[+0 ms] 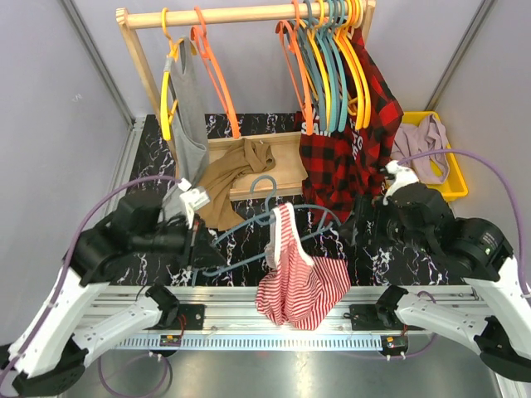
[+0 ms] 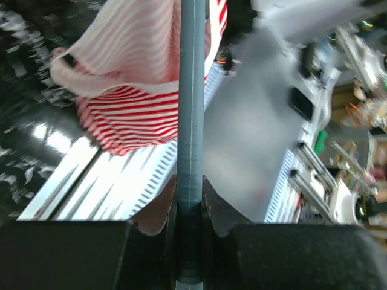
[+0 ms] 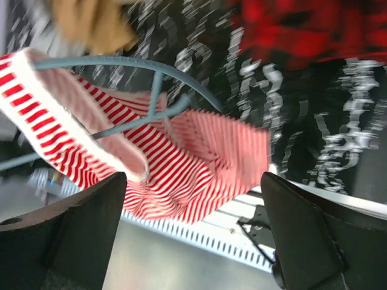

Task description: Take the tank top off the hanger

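Observation:
A blue-grey hanger (image 1: 267, 217) lies tilted over the table's front middle, and a red-and-white striped tank top (image 1: 300, 286) hangs from it over the front rail. One strap loops over the hanger's right half. My left gripper (image 1: 196, 240) is shut on the hanger's left end. In the left wrist view the hanger's bar (image 2: 192, 90) runs straight between my left gripper's (image 2: 191, 199) closed jaws, with the tank top (image 2: 133, 72) beyond. My right gripper (image 1: 358, 228) is open just right of the garment. In the right wrist view the right gripper (image 3: 193, 229) has wide jaws with nothing gripped, facing the tank top (image 3: 199, 169) and hanger (image 3: 121, 60).
A wooden rack (image 1: 241, 14) at the back carries orange, yellow and teal hangers, a grey top (image 1: 191, 104) and a red-black plaid shirt (image 1: 348, 145). A brown garment (image 1: 232, 174) lies on the rack's base. A yellow bin (image 1: 452, 178) with a pinkish garment (image 1: 419, 145) sits at the right.

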{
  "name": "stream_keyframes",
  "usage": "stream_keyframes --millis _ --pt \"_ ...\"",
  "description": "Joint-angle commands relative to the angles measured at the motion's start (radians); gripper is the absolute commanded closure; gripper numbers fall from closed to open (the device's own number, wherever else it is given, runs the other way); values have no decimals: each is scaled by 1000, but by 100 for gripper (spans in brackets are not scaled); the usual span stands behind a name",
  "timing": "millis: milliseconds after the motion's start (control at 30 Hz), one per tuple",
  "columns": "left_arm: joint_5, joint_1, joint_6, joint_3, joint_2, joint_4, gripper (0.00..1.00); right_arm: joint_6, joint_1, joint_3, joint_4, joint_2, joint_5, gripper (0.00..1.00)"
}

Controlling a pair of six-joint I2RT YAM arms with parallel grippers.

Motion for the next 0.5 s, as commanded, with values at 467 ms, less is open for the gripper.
stream_keyframes --millis 467 --pt "-418 -5 15 286 294 -162 100 62 3 -291 350 127 -270 0"
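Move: The striped tank top, still draped on the hanger, has its middle about 18 cm to the right of the left hand, 4 cm farther out and 20 cm lower. From the open right hand it lies roughly 9 cm left, 4 cm back and 20 cm down. The brown top on the tray is some 30 cm ahead of the left hand, 2 cm to its right and 28 cm below. Left draws its hanger forward about 7 cm; open right edges right, then sinks left towards the tank top. ##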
